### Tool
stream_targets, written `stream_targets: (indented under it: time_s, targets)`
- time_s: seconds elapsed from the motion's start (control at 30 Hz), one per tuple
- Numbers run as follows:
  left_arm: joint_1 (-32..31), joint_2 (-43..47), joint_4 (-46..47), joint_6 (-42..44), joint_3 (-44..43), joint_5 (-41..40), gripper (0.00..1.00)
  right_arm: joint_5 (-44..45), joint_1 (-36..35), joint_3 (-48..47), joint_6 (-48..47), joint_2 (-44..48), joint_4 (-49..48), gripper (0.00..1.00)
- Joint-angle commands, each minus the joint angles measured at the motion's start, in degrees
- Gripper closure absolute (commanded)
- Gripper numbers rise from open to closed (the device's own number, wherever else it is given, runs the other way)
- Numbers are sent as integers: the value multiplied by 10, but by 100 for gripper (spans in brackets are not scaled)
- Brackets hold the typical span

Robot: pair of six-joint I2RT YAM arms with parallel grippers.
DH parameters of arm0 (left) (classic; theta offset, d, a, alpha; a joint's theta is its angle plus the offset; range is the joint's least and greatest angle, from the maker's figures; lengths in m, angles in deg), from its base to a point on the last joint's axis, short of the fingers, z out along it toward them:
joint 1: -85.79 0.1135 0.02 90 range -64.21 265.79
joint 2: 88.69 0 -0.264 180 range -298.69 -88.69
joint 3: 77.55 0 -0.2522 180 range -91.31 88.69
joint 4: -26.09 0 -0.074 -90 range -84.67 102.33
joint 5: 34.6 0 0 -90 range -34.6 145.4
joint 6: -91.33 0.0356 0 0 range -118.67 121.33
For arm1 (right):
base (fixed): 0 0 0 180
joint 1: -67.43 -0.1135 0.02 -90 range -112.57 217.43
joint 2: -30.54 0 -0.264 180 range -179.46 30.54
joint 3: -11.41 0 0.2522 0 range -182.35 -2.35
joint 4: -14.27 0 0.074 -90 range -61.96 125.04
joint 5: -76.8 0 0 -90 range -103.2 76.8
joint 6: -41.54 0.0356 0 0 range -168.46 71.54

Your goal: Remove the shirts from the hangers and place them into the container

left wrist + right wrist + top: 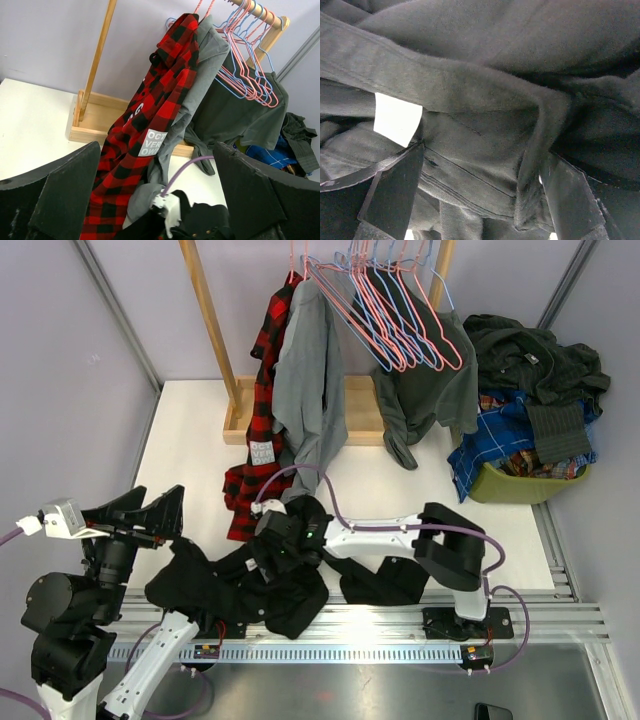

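A black shirt (235,592) lies crumpled on the table near the front edge. My right gripper (274,550) is pressed down into it; in the right wrist view its jaws (480,197) stand open with a fold of black shirt (485,145) between them. My left gripper (160,502) hovers open and empty to the left of the black shirt, facing the rack (160,200). A red-and-black plaid shirt (264,370) and a grey shirt (312,380) hang from the rail beside bare pink and blue hangers (392,312). The yellow-green container (520,487) sits at the right.
The wooden rack's base (362,410) and post (212,320) stand at the back. A dark grey shirt (432,390) hangs at the rail's right end. Dark and blue plaid clothes (530,390) are heaped over the container. A purple cable (335,505) arcs over the right arm.
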Motion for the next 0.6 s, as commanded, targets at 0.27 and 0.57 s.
stream_targets:
  time_s: [0.27, 0.57]
  targets:
    - [0, 19, 6, 6, 6, 3, 1, 142, -27, -96, 60, -155, 175, 6]
    - [0, 21, 31, 0, 25, 13, 1, 181, -6, 30, 132, -119, 194, 83]
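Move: The right hand is low over the black shirt spread on the table, fingers already in its cloth; the fold it will grip lies about 2 cm ahead, 1 cm to the right and 4 cm down, the shirt's white label some 3 cm left and 1 ahead. The checked shirt's hem is roughly 10 cm ahead and 3 left, the grey shirt's lower end 11 ahead and 6 right. From the idle left hand the fold is about 2 cm ahead, 8 right and 40 below. The right hand slides about 3 cm further left with its open fingers in the black shirt, then sinks some 3.5 cm into the cloth and swings back to the right by about 4 cm, easing a couple of centimetres forward. While sinking and coming back, the wrist turns some 15 degrees, mostly clockwise, and the fingers close from wide open to about a quarter, gathering and pinching a fold of the shirt beside its label. ##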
